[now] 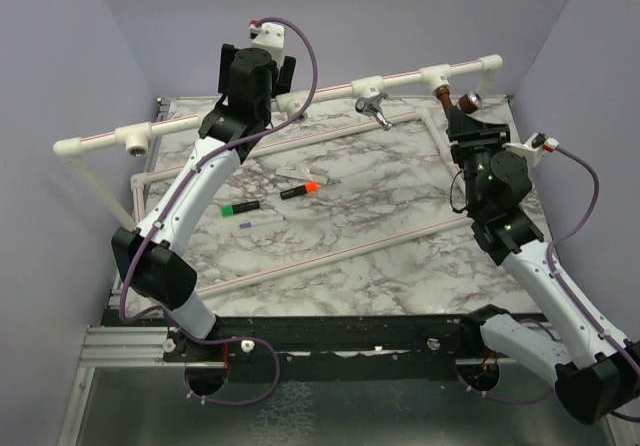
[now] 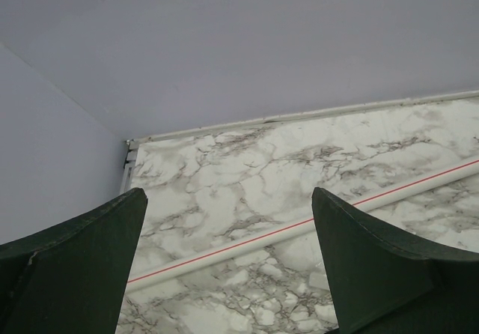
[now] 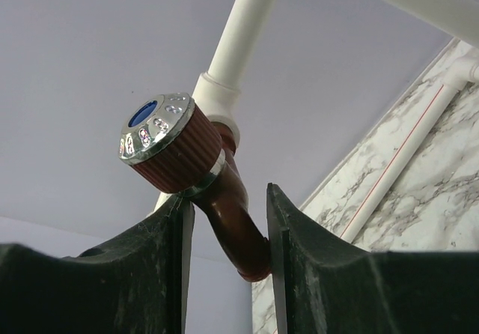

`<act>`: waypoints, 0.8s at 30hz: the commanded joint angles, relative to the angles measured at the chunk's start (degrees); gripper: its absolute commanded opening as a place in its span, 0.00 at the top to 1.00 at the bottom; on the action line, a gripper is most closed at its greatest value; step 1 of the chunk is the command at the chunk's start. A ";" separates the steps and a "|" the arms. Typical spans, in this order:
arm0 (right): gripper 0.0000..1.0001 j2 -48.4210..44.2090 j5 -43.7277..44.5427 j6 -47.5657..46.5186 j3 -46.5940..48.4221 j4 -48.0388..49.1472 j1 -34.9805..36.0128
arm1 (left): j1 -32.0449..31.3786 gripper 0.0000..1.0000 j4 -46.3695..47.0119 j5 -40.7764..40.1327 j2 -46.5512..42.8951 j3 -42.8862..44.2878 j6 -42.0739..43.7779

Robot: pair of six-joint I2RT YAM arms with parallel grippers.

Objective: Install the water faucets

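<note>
The copper-coloured faucet (image 3: pixel 224 199), with a ribbed knob and a chrome cap, is at a white tee on the raised pipe (image 1: pixel 400 76) at the back right; it also shows in the top view (image 1: pixel 447 96). My right gripper (image 3: pixel 228 237) is partly open around its curved spout from below and shows in the top view (image 1: pixel 458 116). The silver chrome faucet (image 1: pixel 373 108) sits just below the pipe's middle tee. My left gripper (image 2: pixel 228 222) is open and empty, high at the back left (image 1: pixel 258 71), over a thin white pipe (image 2: pixel 299 225).
Marker pens lie mid-table, one with an orange cap (image 1: pixel 305 188) and one with a green cap (image 1: pixel 240 208). A white tee fitting (image 1: pixel 135 146) sits on the raised pipe at the left. Thin red-striped pipes (image 1: pixel 330 256) cross the marble tabletop. Lilac walls close in on three sides.
</note>
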 commanded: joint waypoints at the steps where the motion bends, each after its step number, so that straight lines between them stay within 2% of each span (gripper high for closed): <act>1: 0.53 -0.63 -6.81 14.27 0.34 1.10 3.30 | -3.55 0.07 -5.40 7.44 2.92 -3.00 -4.37; 12: 0.33 -3.46 -7.35 5.67 -0.48 1.37 3.30 | -3.55 0.07 -5.47 7.46 3.11 -2.91 -4.40; 24: 0.28 -7.24 -3.53 -2.79 -0.16 -10.00 3.30 | -3.55 0.07 -5.45 7.27 3.18 -3.02 -4.25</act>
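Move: The brown faucet, still gripped near its free outlet end, has its middle about 3 cm ahead of the right hand, 1 cm left and 1 cm higher. Its knob sits some 4 cm ahead, 3 cm right and 3 cm up; the white tee it hangs in is about 7 cm ahead, 1 cm left and 2 cm up. The chrome faucet is roughly 13 cm left and 4 cm ahead, level. From the left hand the brown faucet lies about 31 cm right and 9 cm back, 1 cm higher. The right fingers let go of the brown faucet's outlet end, spreading from under half open to nearly three-quarters. While they part, the hand lifts about 1 cm with a roll of a few degrees that it then undoes, and draws straight back some 2.5 cm from the tee, still pointing forward at the faucet. ##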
